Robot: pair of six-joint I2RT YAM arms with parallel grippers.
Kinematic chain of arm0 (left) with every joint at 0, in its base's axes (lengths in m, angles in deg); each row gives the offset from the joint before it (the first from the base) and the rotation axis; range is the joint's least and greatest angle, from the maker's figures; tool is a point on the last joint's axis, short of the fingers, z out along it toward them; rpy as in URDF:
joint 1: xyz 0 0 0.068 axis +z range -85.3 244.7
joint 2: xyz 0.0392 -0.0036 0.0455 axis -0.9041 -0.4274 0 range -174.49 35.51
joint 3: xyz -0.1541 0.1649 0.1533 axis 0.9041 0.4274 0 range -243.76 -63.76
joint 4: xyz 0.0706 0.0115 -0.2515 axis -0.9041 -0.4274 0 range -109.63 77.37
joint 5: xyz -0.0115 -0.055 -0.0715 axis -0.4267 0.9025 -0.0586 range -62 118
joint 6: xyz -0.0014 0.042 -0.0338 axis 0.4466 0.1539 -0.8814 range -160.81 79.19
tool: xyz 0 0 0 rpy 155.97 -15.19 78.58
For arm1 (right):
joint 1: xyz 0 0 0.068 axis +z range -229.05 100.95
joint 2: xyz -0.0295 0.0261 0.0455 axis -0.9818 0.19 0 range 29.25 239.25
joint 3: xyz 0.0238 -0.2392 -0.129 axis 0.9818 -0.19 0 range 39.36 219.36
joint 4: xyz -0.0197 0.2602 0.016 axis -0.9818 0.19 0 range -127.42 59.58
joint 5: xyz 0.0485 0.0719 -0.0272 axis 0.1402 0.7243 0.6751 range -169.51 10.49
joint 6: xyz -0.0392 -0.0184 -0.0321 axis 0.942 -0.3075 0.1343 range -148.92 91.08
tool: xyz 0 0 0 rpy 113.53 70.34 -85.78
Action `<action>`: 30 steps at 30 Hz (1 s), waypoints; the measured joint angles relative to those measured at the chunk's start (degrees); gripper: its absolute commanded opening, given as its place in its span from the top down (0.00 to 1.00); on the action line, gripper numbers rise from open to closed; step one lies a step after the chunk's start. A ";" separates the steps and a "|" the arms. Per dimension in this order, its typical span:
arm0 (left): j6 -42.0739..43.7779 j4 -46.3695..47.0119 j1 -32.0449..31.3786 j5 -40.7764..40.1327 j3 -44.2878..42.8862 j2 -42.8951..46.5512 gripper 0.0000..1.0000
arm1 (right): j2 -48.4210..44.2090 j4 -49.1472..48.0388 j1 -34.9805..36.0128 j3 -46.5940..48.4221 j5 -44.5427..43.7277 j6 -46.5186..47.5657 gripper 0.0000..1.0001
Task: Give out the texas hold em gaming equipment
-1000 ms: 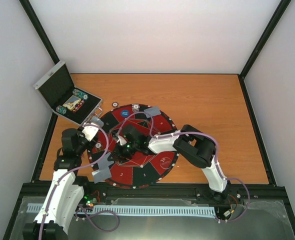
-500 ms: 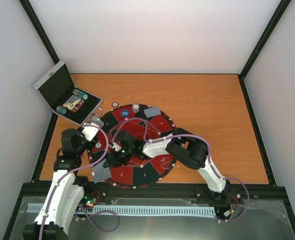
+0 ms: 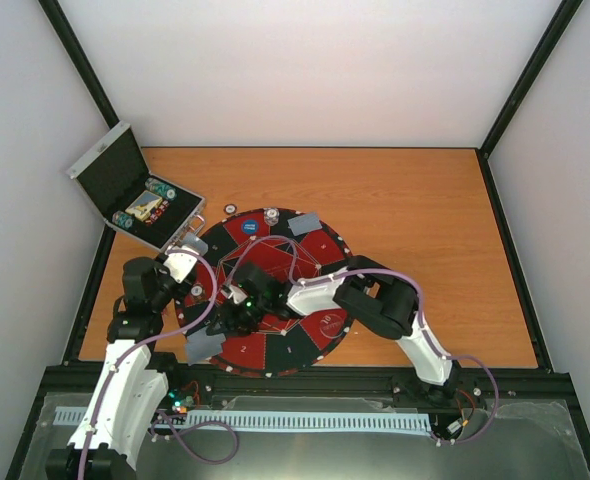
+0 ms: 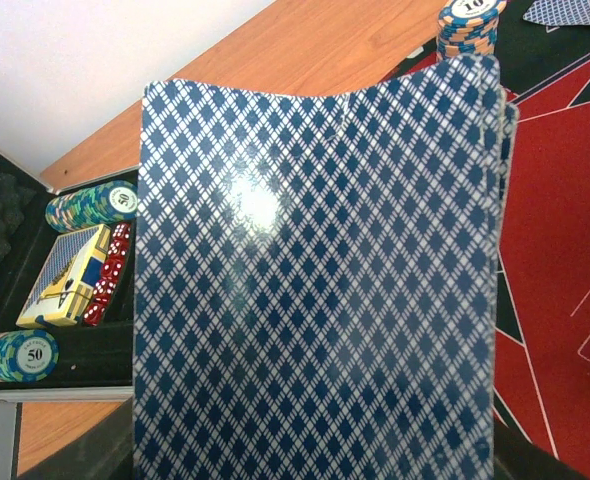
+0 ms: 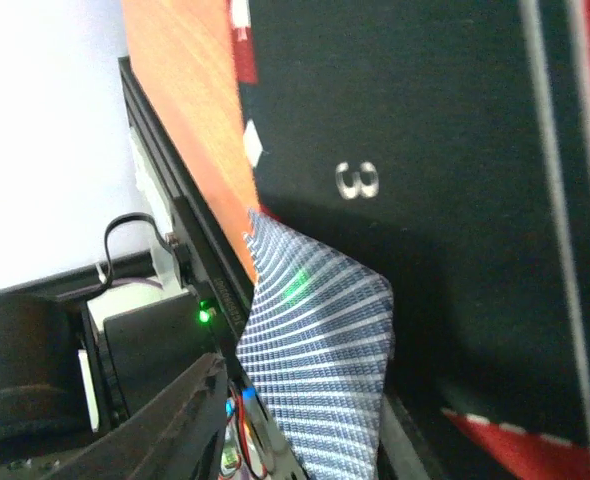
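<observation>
My left gripper (image 3: 182,262) hovers at the mat's left rim, shut on a deck of blue diamond-backed cards (image 4: 315,280) that fills the left wrist view and hides its fingers. My right gripper (image 3: 225,320) reaches across the round red-and-black mat (image 3: 320,250) to its near-left edge. There a card (image 5: 315,340) lies curled over the mat's rim near the number 3, also seen as the card (image 3: 204,346) from above. One dark finger (image 5: 165,420) stands apart from it, with a gap showing. Another card (image 3: 305,224) and a chip stack (image 3: 272,215) sit at the far rim.
An open silver case (image 3: 115,180) at the far left holds chip stacks (image 4: 90,205), a card box (image 4: 65,280) and red dice (image 4: 110,275). A blue button (image 3: 249,227) and a white button (image 3: 230,209) lie near the mat's far edge. The black table rail (image 5: 200,270) runs beside the card.
My right gripper has moved toward the near-left rim of the mat with a card and its jaws have parted. The left arm and its deck have stayed put.
</observation>
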 measured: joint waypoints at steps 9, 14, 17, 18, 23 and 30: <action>0.00 0.00 0.00 0.15 0.00 0.00 0.47 | -6.93 4.28 -0.04 -1.64 -4.07 3.87 0.26; 0.00 0.00 0.00 0.28 0.00 0.02 0.47 | -7.98 6.25 -0.04 -1.75 -5.60 5.05 0.17; 0.00 0.00 0.00 0.42 0.00 0.07 0.47 | -7.96 7.02 -0.04 -1.75 -5.60 5.05 0.13; 0.00 0.00 0.00 0.44 0.02 0.11 0.47 | -7.87 6.95 -0.04 -1.73 -5.51 5.09 0.13; 0.00 0.00 0.00 0.63 0.02 0.28 0.47 | -5.68 7.50 0.07 -0.07 -4.11 5.14 0.13; 0.00 0.00 0.00 0.85 0.02 0.35 0.47 | -3.69 10.40 0.79 3.34 -3.17 6.45 0.12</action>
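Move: The freshly dealt cards lie just beyond the right hand's part-open fingertips, about 4 cm to its left, 3 cm back and some 3 cm below. A small white chip is roughly 8 cm ahead and 5 cm left of that hand, at table level. The deck stands about 17 cm ahead, 7 cm left and 10 cm higher. From the left hand, the dealt cards are some 18 cm back, 6 cm right and 12 cm below. Spreading its already parting fingers from about a third open to nearly fully wide, the right hand lifts some 3.5 cm clear of the dealt cards, drifting a little forward and right and rolling slightly. It then sinks back about 1.5 cm and returns left, staying open above the near-left rim of the mat, while the left hand holds the deck still. ##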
